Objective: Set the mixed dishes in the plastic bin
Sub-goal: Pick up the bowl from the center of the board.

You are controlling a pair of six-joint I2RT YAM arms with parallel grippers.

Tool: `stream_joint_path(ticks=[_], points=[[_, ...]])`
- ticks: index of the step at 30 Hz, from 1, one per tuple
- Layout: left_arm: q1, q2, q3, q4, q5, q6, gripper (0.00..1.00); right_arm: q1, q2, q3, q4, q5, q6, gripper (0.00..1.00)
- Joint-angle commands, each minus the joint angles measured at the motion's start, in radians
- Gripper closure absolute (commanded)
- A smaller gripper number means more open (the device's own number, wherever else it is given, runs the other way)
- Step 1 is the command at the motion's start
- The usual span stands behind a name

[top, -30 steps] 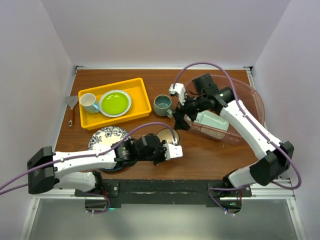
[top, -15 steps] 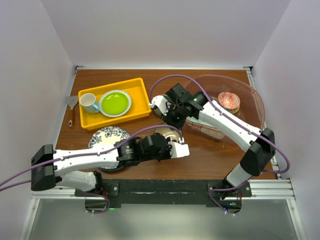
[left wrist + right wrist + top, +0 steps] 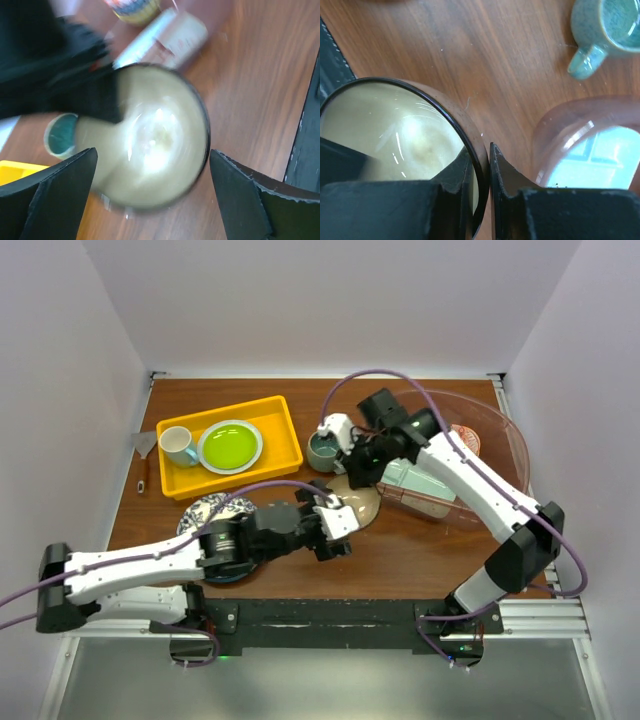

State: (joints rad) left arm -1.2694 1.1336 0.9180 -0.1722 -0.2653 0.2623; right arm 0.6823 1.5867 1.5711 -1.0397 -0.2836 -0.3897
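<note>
The tan bowl (image 3: 362,504) with its yellow centre is held above the table between both arms. My right gripper (image 3: 352,476) is shut on its far rim, one finger inside and one outside (image 3: 481,152). My left gripper (image 3: 335,524) stands open just in front of the bowl (image 3: 155,150), its fingers (image 3: 55,200) wide on either side and touching nothing. The grey-green mug (image 3: 322,448) stands behind the bowl (image 3: 395,140). The plastic bin (image 3: 505,445) at the right holds the mint-green tray (image 3: 420,485) and the white plate with red marks (image 3: 466,434). The blue-patterned plate (image 3: 205,512) lies at the left, partly under my left arm.
A yellow tray (image 3: 285,435) at the back left holds a white mug (image 3: 177,445) and a green plate (image 3: 229,446). A spatula (image 3: 143,458) lies by the left table edge. The mug (image 3: 605,27) and the bin wall (image 3: 555,125) stand close to my right gripper.
My left gripper has opened and let go of the bowl, drawing back slightly. My right arm stayed at the bowl and shut on its rim.
</note>
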Motion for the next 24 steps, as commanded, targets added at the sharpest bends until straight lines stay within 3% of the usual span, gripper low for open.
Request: stream_joint_path(ticks=[1, 6, 14, 17, 24], points=[[0.007, -0.185, -0.073, 0.189, -0.063, -0.041, 0.00, -0.145, -0.139, 0.076, 0.016, -0.215, -0.014, 1.00], [0.028, -0.271, -0.079, 0.116, -0.083, -0.074, 0.00, -0.390, -0.266, 0.020, 0.136, -0.340, 0.083, 1.00], [0.192, -0.356, -0.171, -0.007, -0.091, -0.107, 0.00, -0.737, -0.418, -0.213, 0.505, -0.339, 0.330, 1.00], [0.222, -0.391, -0.241, -0.016, -0.172, -0.100, 0.00, -0.844, -0.426, -0.272, 0.621, -0.333, 0.434, 1.00], [0.223, -0.442, -0.285, -0.041, -0.218, -0.098, 0.00, -0.957, -0.399, -0.361, 0.790, -0.204, 0.586, 1.00]])
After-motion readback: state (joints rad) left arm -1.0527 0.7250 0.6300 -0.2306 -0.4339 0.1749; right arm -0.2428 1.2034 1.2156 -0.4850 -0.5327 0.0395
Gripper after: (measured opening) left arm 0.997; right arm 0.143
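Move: The right hand already pinches the beige bowl by its rim. The plastic bin's middle lies about 24 cm to its right, 15 cm ahead and 13 cm lower; inside, the red bowl is some 29 cm right and 17 cm ahead, the green tray 17 cm right and 7 cm ahead. The mug stands 18 cm ahead and 9 cm left. From the left hand, already open, the floral plate lies 29 cm left, 2 cm ahead, 20 cm below. Keeping its pinch on the beige bowl's rim, the right hand swings about 25 cm right and 10 cm forward over the plastic bin, rising and then starting to sink, while turning nearly 60 degrees clockwise. The left hand, fingers staying wide open, backs off from the bowl up and left, then comes down and a little forward as it goes on left towards the floral plate. ##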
